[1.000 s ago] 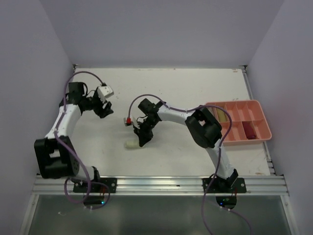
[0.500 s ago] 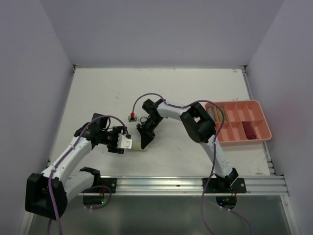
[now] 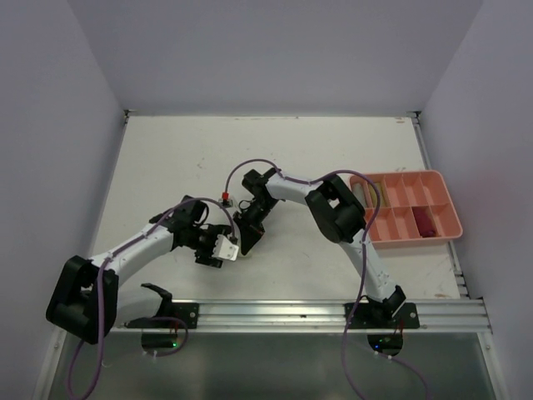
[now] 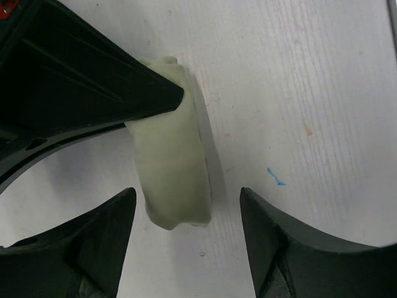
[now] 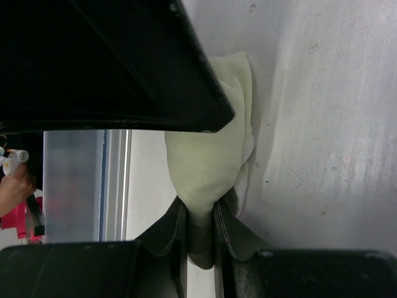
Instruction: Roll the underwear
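A pale yellow-green underwear roll lies on the white table. My right gripper is shut on one end of this roll, the cloth bunched between its pads. My left gripper is open, and the roll's free end lies between its fingertips, closer to the left one and touching neither. In the top view the left gripper and the right gripper meet at the table's near centre, and the roll is mostly hidden under them.
A salmon-pink compartment tray sits at the right edge of the table, with a dark red roll and a pale roll in its compartments. The right gripper's black finger fills the upper left of the left wrist view.
My left arm has swung from the back left down to the near centre, bringing its open gripper around the roll's free end. The right gripper keeps its hold and has barely moved.
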`<state>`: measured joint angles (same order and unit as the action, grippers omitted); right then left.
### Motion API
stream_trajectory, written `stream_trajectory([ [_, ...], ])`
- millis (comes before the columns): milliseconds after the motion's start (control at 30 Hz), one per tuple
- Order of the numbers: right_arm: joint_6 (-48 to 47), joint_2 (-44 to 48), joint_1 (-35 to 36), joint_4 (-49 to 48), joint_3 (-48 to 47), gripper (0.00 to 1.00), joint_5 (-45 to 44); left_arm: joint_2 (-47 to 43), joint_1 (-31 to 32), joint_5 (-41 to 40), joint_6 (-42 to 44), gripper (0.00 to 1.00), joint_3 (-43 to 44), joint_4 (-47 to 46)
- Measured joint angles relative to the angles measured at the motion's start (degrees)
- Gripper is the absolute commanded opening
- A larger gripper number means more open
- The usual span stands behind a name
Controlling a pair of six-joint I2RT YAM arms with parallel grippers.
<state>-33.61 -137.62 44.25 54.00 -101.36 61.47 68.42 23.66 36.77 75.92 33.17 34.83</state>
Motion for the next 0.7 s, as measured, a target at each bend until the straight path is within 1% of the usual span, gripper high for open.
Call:
stream_trajectory([
  [33, -0.04, 0.00, 0.00, 0.09, -0.04, 0.00, 0.00, 0.70, 0.00, -0.28, -0.48, 0.68, -0.37, -1.18],
  [133, -0.35, 0.00, 0.00, 0.68, -0.07, 0.00, -0.13, 2.03, 0.04, -1.64, -2.21, 0.58, -1.86, -4.61],
  [167, -0.46, 0.00, 0.00, 0.85, -0.09, 0.00, -0.20, 2.36, 0.04, -2.16, -2.75, 0.50, -2.29, -5.53],
  [200, -0.55, 0.00, 0.02, 0.96, -0.09, 0.00, -0.24, 2.75, 0.04, -2.71, -3.04, 0.47, -2.69, -6.27],
  [233, -0.66, 0.00, 0.02, 1.09, -0.09, 0.00, -0.24, 3.10, 0.04, -3.19, -3.15, 0.41, -3.02, -6.99],
  [267, -0.83, 0.00, 0.04, 1.25, -0.09, 0.05, -0.24, 3.39, 0.04, -3.28, -3.34, 0.38, -3.08, -7.39],
  [300, -0.90, 0.00, 0.04, 1.36, -0.09, 0.19, -0.24, 3.45, 0.07, -3.65, -3.34, 0.35, -3.13, -7.93],
  [333, -0.92, 0.00, 0.04, 1.36, -0.09, 0.23, -0.24, 3.52, 0.07, -3.78, -3.32, 0.29, -3.19, -8.31],
  [367, -0.87, 0.00, 0.04, 1.36, -0.09, 0.27, -0.26, 3.56, 0.07, -3.85, -3.43, 0.27, -3.21, -8.46],
  [400, -0.79, 0.00, 0.04, 1.33, -0.07, 0.38, -0.26, 3.63, 0.07, -3.87, -3.45, 0.24, -3.30, -8.70],
  [433, -0.46, 0.02, 0.00, 1.31, 0.02, 0.43, -0.20, 3.78, 0.07, -3.87, -3.45, 0.20, -3.34, -8.76],
  [500, 0.33, 0.33, -0.46, 1.44, 0.17, 0.58, 0.42, 4.15, 0.07, -3.85, -3.41, 0.16, -3.34, -8.81],
  [533, 0.85, 0.57, -0.72, 1.70, 0.26, 0.62, 0.92, 4.26, 0.04, -3.85, -3.32, 0.14, -3.34, -8.90],
  [567, 1.29, 0.92, -0.94, 1.86, 0.31, 0.75, 1.16, 4.37, 0.07, -3.82, -3.30, 0.13, -3.34, -8.94],
  [600, 2.01, 1.36, -1.31, 1.90, 0.37, 0.79, 1.53, 4.46, 0.07, -3.80, -3.28, 0.12, -3.32, -8.96],
  [700, 2.73, 3.93, -3.69, -0.48, 0.98, 0.82, -0.81, 5.09, 0.07, -3.56, -3.26, 0.11, -2.95, -9.16],
])
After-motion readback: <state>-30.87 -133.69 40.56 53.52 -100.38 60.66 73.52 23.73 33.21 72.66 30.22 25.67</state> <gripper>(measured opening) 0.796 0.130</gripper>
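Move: Lying crosswise between the two grippers, the rolled underwear has its middle about 5 cm to the right of the left hand, 1 cm ahead and some 2 cm below, its near end just under the open left fingers. From the right hand, which still pinches the far end, the middle is about 4 cm to the left, 1 cm back and level. Nothing else stands near. Sinking about 3 cm and edging 1 cm forward onto the roll's free end, the left hand shuts its fingers and pinches it. The right hand keeps its hold until the left is nearly closed, then opens wide, comes free of the other end and draws away forward and up, some 3.5 cm in all, drifting a little right. ##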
